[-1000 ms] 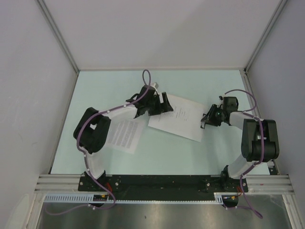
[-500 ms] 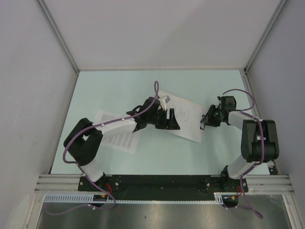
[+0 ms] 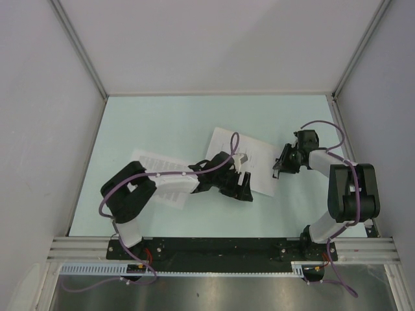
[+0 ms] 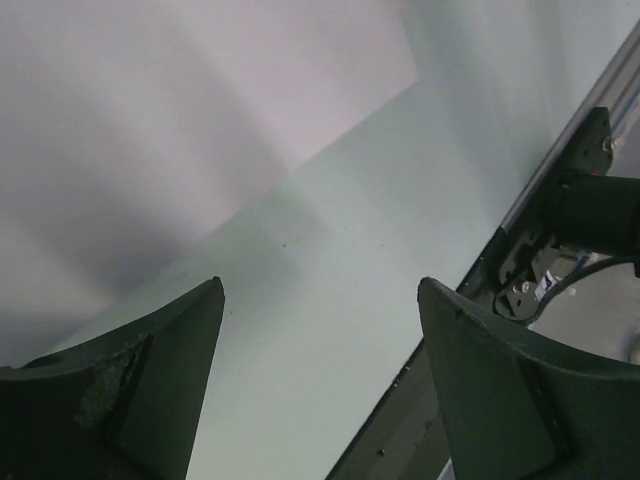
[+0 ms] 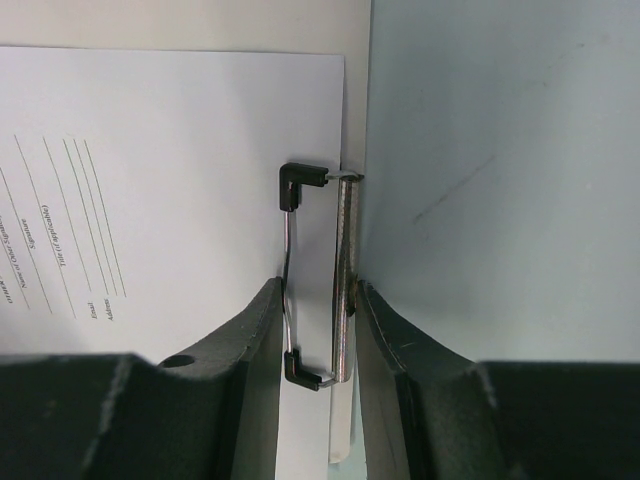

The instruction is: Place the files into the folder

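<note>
The sparser file (image 3: 254, 154) lies on the folder (image 5: 200, 22), of which only a cream strip shows past the sheet's far edge in the right wrist view. At the sheet's right edge my right gripper (image 3: 279, 167) is shut on the folder's wire clip (image 5: 318, 290), its jaws pressing the wire arms from both sides. The densely lined file (image 3: 154, 170) lies flat to the left, partly under my left forearm. My left gripper (image 3: 245, 189) hovers open and empty at the near edge of the stack; its wrist view shows a white corner (image 4: 250, 90) ahead of the gripper (image 4: 320, 300).
Grey walls close in the pale green table (image 3: 162, 123) on three sides. A black rail with the arm bases (image 3: 220, 247) runs along the near edge. The right arm's base (image 4: 590, 210) shows at the right of the left wrist view.
My left arm has swung from the far-left side of the stack across it to its near edge, covering the middle of the dense sheet. The right gripper has kept its hold on the clip.
</note>
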Motion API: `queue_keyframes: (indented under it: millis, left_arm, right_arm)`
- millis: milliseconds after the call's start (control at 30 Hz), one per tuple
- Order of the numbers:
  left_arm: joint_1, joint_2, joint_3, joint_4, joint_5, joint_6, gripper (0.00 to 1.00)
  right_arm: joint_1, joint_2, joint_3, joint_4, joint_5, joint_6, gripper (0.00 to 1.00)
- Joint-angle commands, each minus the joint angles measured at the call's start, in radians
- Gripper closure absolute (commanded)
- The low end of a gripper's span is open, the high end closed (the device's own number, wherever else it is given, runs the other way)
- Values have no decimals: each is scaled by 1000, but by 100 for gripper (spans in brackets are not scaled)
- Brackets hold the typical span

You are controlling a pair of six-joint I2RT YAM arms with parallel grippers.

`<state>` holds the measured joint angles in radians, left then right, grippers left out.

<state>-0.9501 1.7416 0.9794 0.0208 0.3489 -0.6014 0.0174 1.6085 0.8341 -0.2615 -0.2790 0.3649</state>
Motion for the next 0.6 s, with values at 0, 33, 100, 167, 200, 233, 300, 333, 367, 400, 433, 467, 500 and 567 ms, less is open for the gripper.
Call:
queue_keyframes:
  millis: [0, 33, 100, 167, 200, 233, 300, 333, 367, 400, 433, 467, 500, 567]
  left_arm:
    - [8, 61, 47, 86, 21, -40, 16]
    - [8, 79, 42, 114, 34, -58, 16]
    - [8, 107, 38, 181, 61, -98, 16]
    - [10, 150, 50, 211, 79, -135, 16]
    - [10, 162, 53, 252, 106, -147, 16]
    - [10, 170, 56, 277, 114, -159, 16]
    - [10, 187, 54, 341, 140, -196, 16]
    - [11, 196, 59, 346, 140, -208, 16]
    - [13, 209, 73, 340, 142, -227, 17]
    - [14, 216, 82, 335, 142, -233, 17]
    - [16, 217, 87, 331, 136, -241, 17]
    - [16, 213, 82, 334, 131, -257, 17]
    - [20, 208, 76, 340, 124, -265, 17]
    - [27, 199, 58, 340, 96, -287, 17]
  right_arm:
    - [13, -38, 30, -56, 24, -1, 100]
    - [15, -41, 30, -62, 32, 5, 100]
    - [27, -50, 30, -67, 46, 14, 100]
    - [36, -53, 30, -71, 64, 23, 100]
    - [44, -55, 30, -73, 72, 25, 100]
    - [47, -55, 30, -71, 73, 28, 100]
    - [55, -52, 30, -73, 78, 31, 100]
    - [59, -53, 30, -73, 80, 32, 100]
    - [61, -53, 30, -76, 81, 34, 100]
    - [62, -58, 30, -76, 81, 39, 100]
    - [65, -59, 30, -76, 78, 40, 100]
    - [65, -64, 30, -77, 80, 42, 100]
    - [67, -71, 30, -78, 80, 42, 100]
    - [67, -79, 30, -82, 87, 40, 100]
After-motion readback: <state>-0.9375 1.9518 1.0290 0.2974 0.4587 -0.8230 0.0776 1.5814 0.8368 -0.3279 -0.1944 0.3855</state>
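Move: The folder with the file on it has its near right corner about 10 cm to the right of the open left hand, some 2 cm back and 5 cm below; the clip on its right edge is about 12 cm right of that hand, 8 cm ahead and 5 cm below. The right hand already pinches that clip between its fingers, with the corner about 10 cm back, 2 cm left and 1 cm lower. The folder's near edge is met by the open left hand, which first sinks about 2 cm, then slides some 5 cm to the right along that edge towards the near right corner, edging slightly forward; its wrist turns some 15 degrees, the fingers flattening, and its forward finger comes against the edge. The right hand keeps its pinch on the clip and eases it about 1 cm back. ##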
